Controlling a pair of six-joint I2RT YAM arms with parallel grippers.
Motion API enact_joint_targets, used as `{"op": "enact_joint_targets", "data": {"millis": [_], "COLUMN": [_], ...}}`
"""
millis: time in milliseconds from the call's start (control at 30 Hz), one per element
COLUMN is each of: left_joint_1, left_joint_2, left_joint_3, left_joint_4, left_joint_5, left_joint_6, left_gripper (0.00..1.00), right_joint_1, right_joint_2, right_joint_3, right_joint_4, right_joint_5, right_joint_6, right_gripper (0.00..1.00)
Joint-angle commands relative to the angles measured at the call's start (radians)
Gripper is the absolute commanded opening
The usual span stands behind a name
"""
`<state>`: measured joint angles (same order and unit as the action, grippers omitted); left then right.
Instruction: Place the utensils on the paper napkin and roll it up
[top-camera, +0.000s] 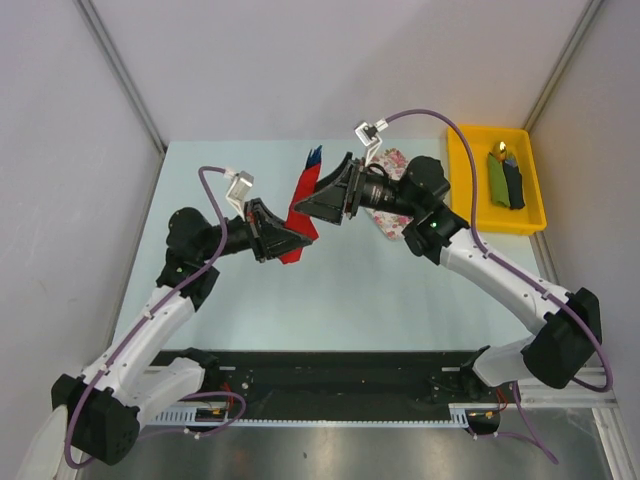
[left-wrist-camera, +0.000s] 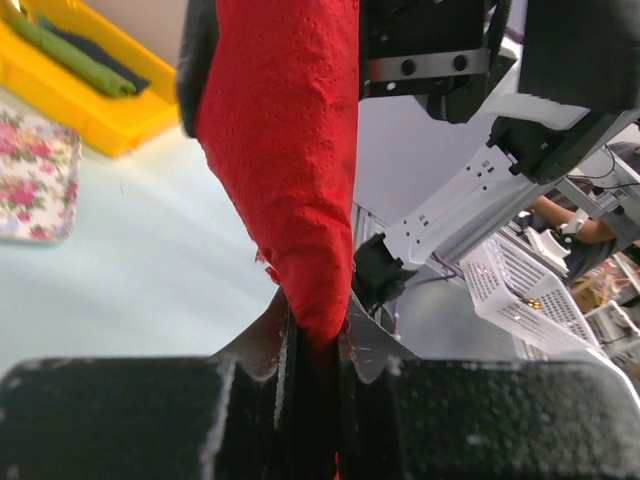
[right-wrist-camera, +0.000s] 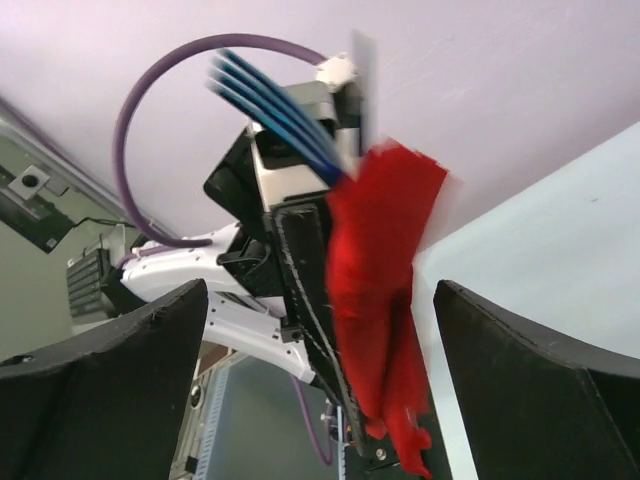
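Observation:
The red paper napkin (top-camera: 304, 186) is rolled into a narrow bundle and hangs in the air over the middle of the table. The blue ends of the utensils (top-camera: 314, 154) poke out of its far end. My left gripper (top-camera: 301, 241) is shut on the near end of the roll. In the left wrist view the red paper napkin (left-wrist-camera: 290, 150) is squeezed between my left gripper's (left-wrist-camera: 315, 335) pads. My right gripper (top-camera: 300, 207) stands open around the upper part. In its wrist view the napkin (right-wrist-camera: 380, 270) and blue utensils (right-wrist-camera: 275, 105) sit between wide-apart fingers (right-wrist-camera: 110, 380), untouched.
A yellow bin (top-camera: 463, 190) at the far right holds a green roll (top-camera: 497, 175) and a dark roll. A pink floral cloth (top-camera: 395, 160) lies on the table under my right arm, and also shows in the left wrist view as the floral cloth (left-wrist-camera: 35, 175).

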<state>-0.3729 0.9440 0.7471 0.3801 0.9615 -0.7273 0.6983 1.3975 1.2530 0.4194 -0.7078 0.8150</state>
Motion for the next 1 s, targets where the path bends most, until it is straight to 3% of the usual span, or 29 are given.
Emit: {"op": "enact_joint_targets", "data": {"millis": [0, 200, 300, 400, 533, 900, 967], "left_joint_1": [-0.009, -0.012, -0.014, -0.015, -0.015, -0.017, -0.018], "left_joint_2": [-0.025, -0.001, -0.004, -0.002, -0.004, 0.007, 0.007], "left_joint_3": [0.015, 0.023, 0.023, 0.021, 0.02, 0.011, 0.012], "left_joint_4": [0.232, 0.338, 0.327, 0.335, 0.336, 0.349, 0.332], "left_joint_5": [-0.049, -0.066, -0.078, -0.102, -0.145, -0.176, -0.179], "left_joint_6": [-0.015, -0.061, -0.055, -0.061, -0.072, -0.093, -0.084], "left_gripper": [0.0, 0.0, 0.0, 0.0, 0.0, 0.0, 0.0], "right_joint_1": [-0.005, -0.008, 0.003, 0.021, 0.041, 0.055, 0.055], "right_joint_2": [-0.051, -0.057, -0.051, -0.051, -0.049, -0.037, -0.037], "right_joint_3": [0.014, -0.041, -0.044, -0.052, -0.053, -0.046, -0.04], "right_joint_4": [-0.042, -0.041, 0.031, 0.055, 0.076, 0.087, 0.076], "right_joint_5": [0.073, 0.126, 0.096, 0.091, 0.1, 0.117, 0.12], "right_joint_6": [-0.033, 0.013, 0.048, 0.061, 0.065, 0.047, 0.039], "right_gripper": [1.0, 1.0, 0.94, 0.85, 0.64, 0.28, 0.15]}}
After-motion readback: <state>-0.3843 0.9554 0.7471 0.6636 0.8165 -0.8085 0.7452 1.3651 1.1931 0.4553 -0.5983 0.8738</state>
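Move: The left hand still pinches the rolled napkin near its lower end; the middle of the roll, utensil ends up, is roughly 5 cm above that hand and 2 cm ahead. The same middle is about 1 cm left of the right hand and otherwise level with it, between its wide-open fingers. From the right hand the flowered cloth lies some 22 cm ahead, 20 cm right, and the yellow tray about 25 cm ahead, 43 cm right, both around 40 cm below. Upward goes the left hand, about 5 cm and mostly early, easing slightly forward and tilting its fingertips up by some 15 degrees as it keeps its grip on the rolled napkin. The right hand dips about 1 cm forward and down, then draws back nearly 2 cm while its wide-open fingers close around the roll's lower part, right beside the left fingertips. ##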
